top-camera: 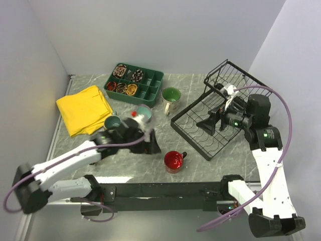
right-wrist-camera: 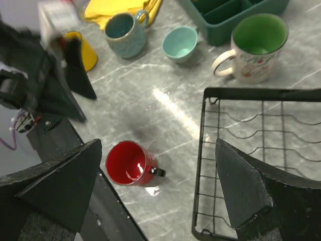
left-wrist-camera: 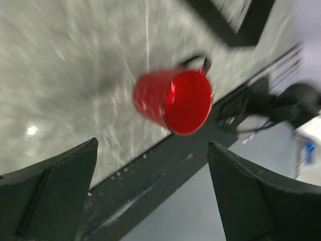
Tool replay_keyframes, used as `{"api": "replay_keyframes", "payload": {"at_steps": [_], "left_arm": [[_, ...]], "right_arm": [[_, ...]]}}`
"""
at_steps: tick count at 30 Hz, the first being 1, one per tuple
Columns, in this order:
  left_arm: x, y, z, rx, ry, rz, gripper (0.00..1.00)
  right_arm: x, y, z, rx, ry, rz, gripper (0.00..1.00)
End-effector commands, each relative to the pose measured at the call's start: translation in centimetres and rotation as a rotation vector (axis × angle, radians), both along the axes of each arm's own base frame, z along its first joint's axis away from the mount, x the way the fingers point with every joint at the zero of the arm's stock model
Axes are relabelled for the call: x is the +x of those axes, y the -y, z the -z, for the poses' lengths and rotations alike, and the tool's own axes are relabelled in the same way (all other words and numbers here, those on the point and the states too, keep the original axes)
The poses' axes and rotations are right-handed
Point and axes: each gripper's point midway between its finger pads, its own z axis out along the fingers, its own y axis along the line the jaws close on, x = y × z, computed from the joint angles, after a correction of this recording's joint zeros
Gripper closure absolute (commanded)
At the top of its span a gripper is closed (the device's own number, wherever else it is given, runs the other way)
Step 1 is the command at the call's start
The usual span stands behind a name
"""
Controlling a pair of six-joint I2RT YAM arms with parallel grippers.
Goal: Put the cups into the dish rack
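The red mug (top-camera: pixel 174 160) stands upright near the table's front edge, also seen in the left wrist view (left-wrist-camera: pixel 175 100) and the right wrist view (right-wrist-camera: pixel 129 163). My left gripper (top-camera: pixel 152 143) is open and empty, just left of it and above the table (left-wrist-camera: pixel 153 191). My right gripper (top-camera: pixel 210 122) is open and empty over the black wire dish rack (top-camera: pixel 193 133), whose near corner shows in the right wrist view (right-wrist-camera: pixel 203 165). The cream mug with green inside (top-camera: pixel 171 98), the pale teal cup (top-camera: pixel 144 113) and the grey-green mug (top-camera: pixel 113 122) stand behind. The yellow mug (right-wrist-camera: pixel 83 50) shows beside my left arm.
A dark green compartment tray (top-camera: pixel 150 85) with small items sits at the back. A folded yellow cloth (top-camera: pixel 84 108) lies at the left. The dish rack's raised basket end (top-camera: pixel 228 75) is at the back right. A dark rail (top-camera: pixel 160 188) runs along the front edge.
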Motion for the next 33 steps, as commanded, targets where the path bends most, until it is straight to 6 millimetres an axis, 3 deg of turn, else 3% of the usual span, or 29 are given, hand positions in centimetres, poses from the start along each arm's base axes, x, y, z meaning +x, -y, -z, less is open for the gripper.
{"api": "replay_keyframes", "payload": {"at_steps": [1, 2, 3, 4, 5, 6, 12, 20, 33], "left_arm": [[-0.3, 3.4, 2.4, 0.085, -0.030, -0.053, 0.01], [-0.5, 4.4, 2.3, 0.099, -0.017, -0.041, 0.01], [-0.5, 4.8, 4.1, 0.160, -0.044, -0.042, 0.01], [-0.1, 5.1, 4.6, 0.193, -0.032, -0.053, 0.01], [-0.1, 6.1, 4.1, 0.202, -0.015, -0.044, 0.03], [-0.1, 6.1, 5.8, 0.272, -0.035, -0.047, 0.03], [0.7, 8.6, 6.9, 0.373, -0.003, -0.042, 0.21], [-0.5, 7.9, 8.8, 0.516, 0.000, -0.019, 0.33], [-0.7, 8.9, 10.3, 0.489, 0.008, 0.041, 0.51]], "right_arm": [[-0.6, -0.5, -0.1, 0.017, 0.043, -0.037, 0.00], [-0.5, -0.4, 0.4, 0.015, 0.033, -0.036, 0.00], [-0.5, -0.4, 0.5, 0.014, 0.032, -0.034, 0.00], [-0.5, -0.4, 0.6, 0.013, 0.029, -0.031, 0.00], [-0.5, -0.4, 0.8, 0.013, 0.028, -0.031, 0.00], [-0.5, -0.4, 0.9, 0.013, 0.026, -0.029, 0.00], [-0.7, -0.4, 1.0, 0.021, 0.034, -0.026, 0.00], [-0.8, -0.4, 0.9, 0.024, 0.036, -0.024, 0.00], [-1.3, -0.5, 0.5, 0.036, 0.042, -0.028, 0.00]]}}
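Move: The red cup stands about 11 cm to the right of the left hand, 2 cm back and some 13 cm below it. At that same level, the small light-green cup is roughly 20 cm ahead of this hand and 2 cm to its left, the teal mug 16 cm ahead and 14 cm left, and the dish rack's middle about 18 cm ahead and 26 cm right. From the idle right hand, the red cup lies some 12 cm left, 8 cm back and 27 cm down. The red cup's left wall is what the left hand comes to straddle: the hand drops about 10 cm and swings some 8 cm to the right, fast at first and then easing, while the wrist tips the fingers roughly 30 degrees steeper. The fingers narrow from wide open to about half, one outside the wall and the other in the cup's mouth, with no pinch seen yet. ##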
